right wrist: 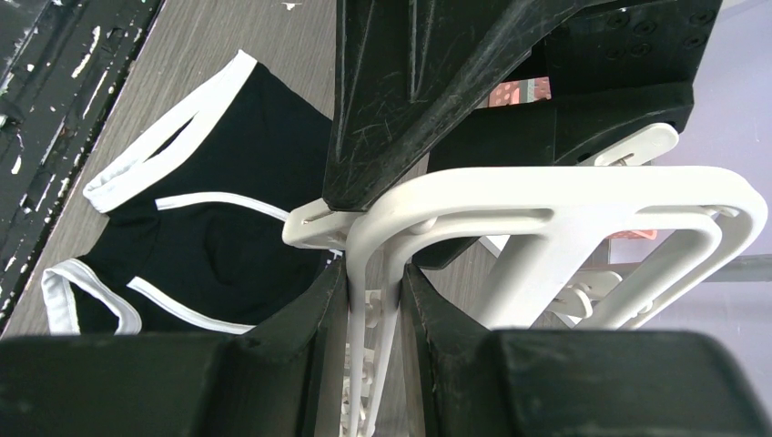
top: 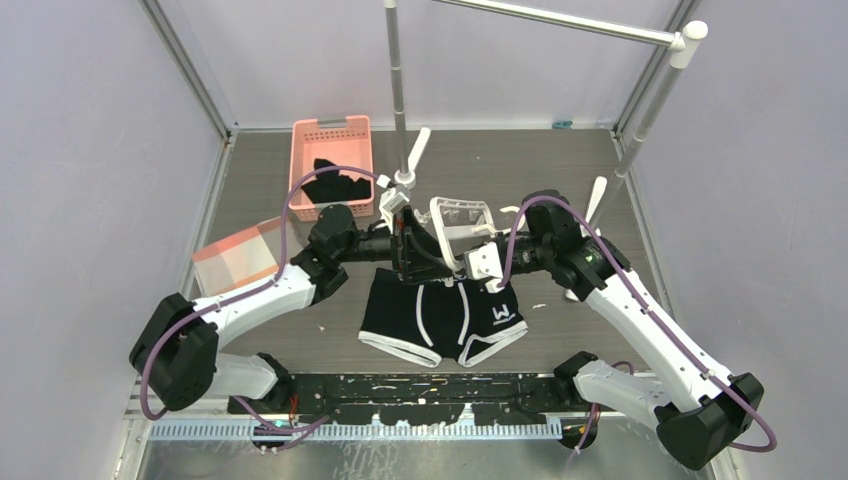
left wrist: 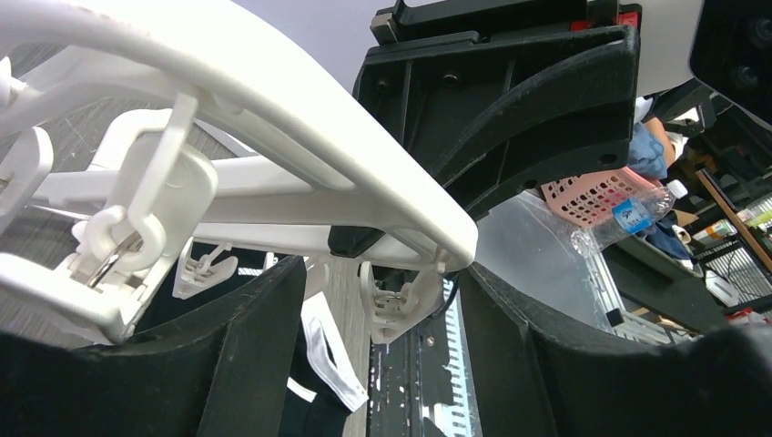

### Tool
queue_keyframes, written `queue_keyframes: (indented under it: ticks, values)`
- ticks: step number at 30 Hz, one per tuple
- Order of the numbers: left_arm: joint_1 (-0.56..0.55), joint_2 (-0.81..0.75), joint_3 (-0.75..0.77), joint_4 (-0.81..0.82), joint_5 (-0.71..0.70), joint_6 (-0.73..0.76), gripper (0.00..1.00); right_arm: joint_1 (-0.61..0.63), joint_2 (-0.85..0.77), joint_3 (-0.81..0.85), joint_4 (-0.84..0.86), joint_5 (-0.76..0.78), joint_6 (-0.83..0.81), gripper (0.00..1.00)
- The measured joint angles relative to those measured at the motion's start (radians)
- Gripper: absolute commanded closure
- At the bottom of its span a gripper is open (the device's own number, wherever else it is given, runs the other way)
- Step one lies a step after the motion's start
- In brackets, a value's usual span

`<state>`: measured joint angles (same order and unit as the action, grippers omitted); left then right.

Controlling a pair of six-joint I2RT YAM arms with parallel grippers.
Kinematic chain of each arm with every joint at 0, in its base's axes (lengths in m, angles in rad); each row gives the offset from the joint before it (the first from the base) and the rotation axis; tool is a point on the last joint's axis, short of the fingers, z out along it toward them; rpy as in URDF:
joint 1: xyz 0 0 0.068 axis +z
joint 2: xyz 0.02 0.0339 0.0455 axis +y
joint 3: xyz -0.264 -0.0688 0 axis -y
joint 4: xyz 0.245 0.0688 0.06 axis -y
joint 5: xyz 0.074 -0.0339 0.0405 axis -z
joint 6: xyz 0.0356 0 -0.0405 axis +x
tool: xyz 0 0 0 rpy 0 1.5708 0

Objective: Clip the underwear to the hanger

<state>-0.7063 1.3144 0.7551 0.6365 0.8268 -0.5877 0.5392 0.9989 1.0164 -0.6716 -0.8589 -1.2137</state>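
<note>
The white hanger (top: 462,222) is held above the table between both arms. My right gripper (top: 480,262) (right wrist: 373,273) is shut on the hanger's (right wrist: 546,196) end bar, with both pads pressed against its two rails. My left gripper (top: 402,243) (left wrist: 378,273) is open, its fingers wide apart either side of a small white clip (left wrist: 401,305) under the hanger's (left wrist: 273,100) rim, touching nothing. The black underwear (top: 445,315) (right wrist: 218,228) with white piping spreads out just below the hanger. Its white-hemmed leg (left wrist: 332,360) shows in the left wrist view. I cannot tell whether a clip holds its waistband.
A pink basket (top: 332,160) with plain black garments (top: 335,186) stands at the back left. The grey metal rail stand (top: 398,90) rises behind the hanger, with its other post (top: 640,130) at the right. An orange-and-white checked cloth (top: 240,255) lies beside the left arm.
</note>
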Motion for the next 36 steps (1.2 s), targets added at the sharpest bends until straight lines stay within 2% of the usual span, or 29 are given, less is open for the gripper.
queue_keyframes:
  ticks: [14, 17, 28, 36]
  values:
    - [0.0, 0.024, -0.004, 0.053, 0.011, -0.045, 0.37, 0.0, 0.0, 0.0, 0.001, 0.0, 0.0, 1.0]
    - [0.0, 0.024, -0.009, 0.062, 0.011, -0.052, 0.4, 0.0, 0.0, 0.0, 0.001, 0.0, 0.0, 1.0]
    - [-0.001, 0.024, -0.02, 0.069, 0.034, -0.05, 0.69, 0.0, 0.0, 0.0, 0.003, 0.009, 0.001, 0.99]
    - [-0.001, 0.0, -0.021, 0.044, 0.039, -0.025, 0.98, 0.0, 0.0, 0.0, 0.004, 0.014, 0.001, 1.0]
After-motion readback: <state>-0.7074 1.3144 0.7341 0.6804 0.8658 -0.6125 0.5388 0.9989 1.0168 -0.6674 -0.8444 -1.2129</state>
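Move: Just at the left fingertips, between the open pads, hangs the near corner clip of the hanger, about 1 cm back and 1 cm to the right. The hanger's far corner clip is some 9 cm ahead and 4 cm to the left at much the same height, while the underwear's middle lies roughly 25 cm below and 5 cm back. From the right hand, which holds the hanger frame, the near clip is about 3 cm back and 2 cm to the left. Closing from well open to nearly shut, the left fingers come together on the near corner clip and pinch it between their pads, a touch begun here. The left hand otherwise stays almost in place, pointing right, easing back about 1 cm as it closes. The right hand keeps its grip on the hanger corner and holds it still. ##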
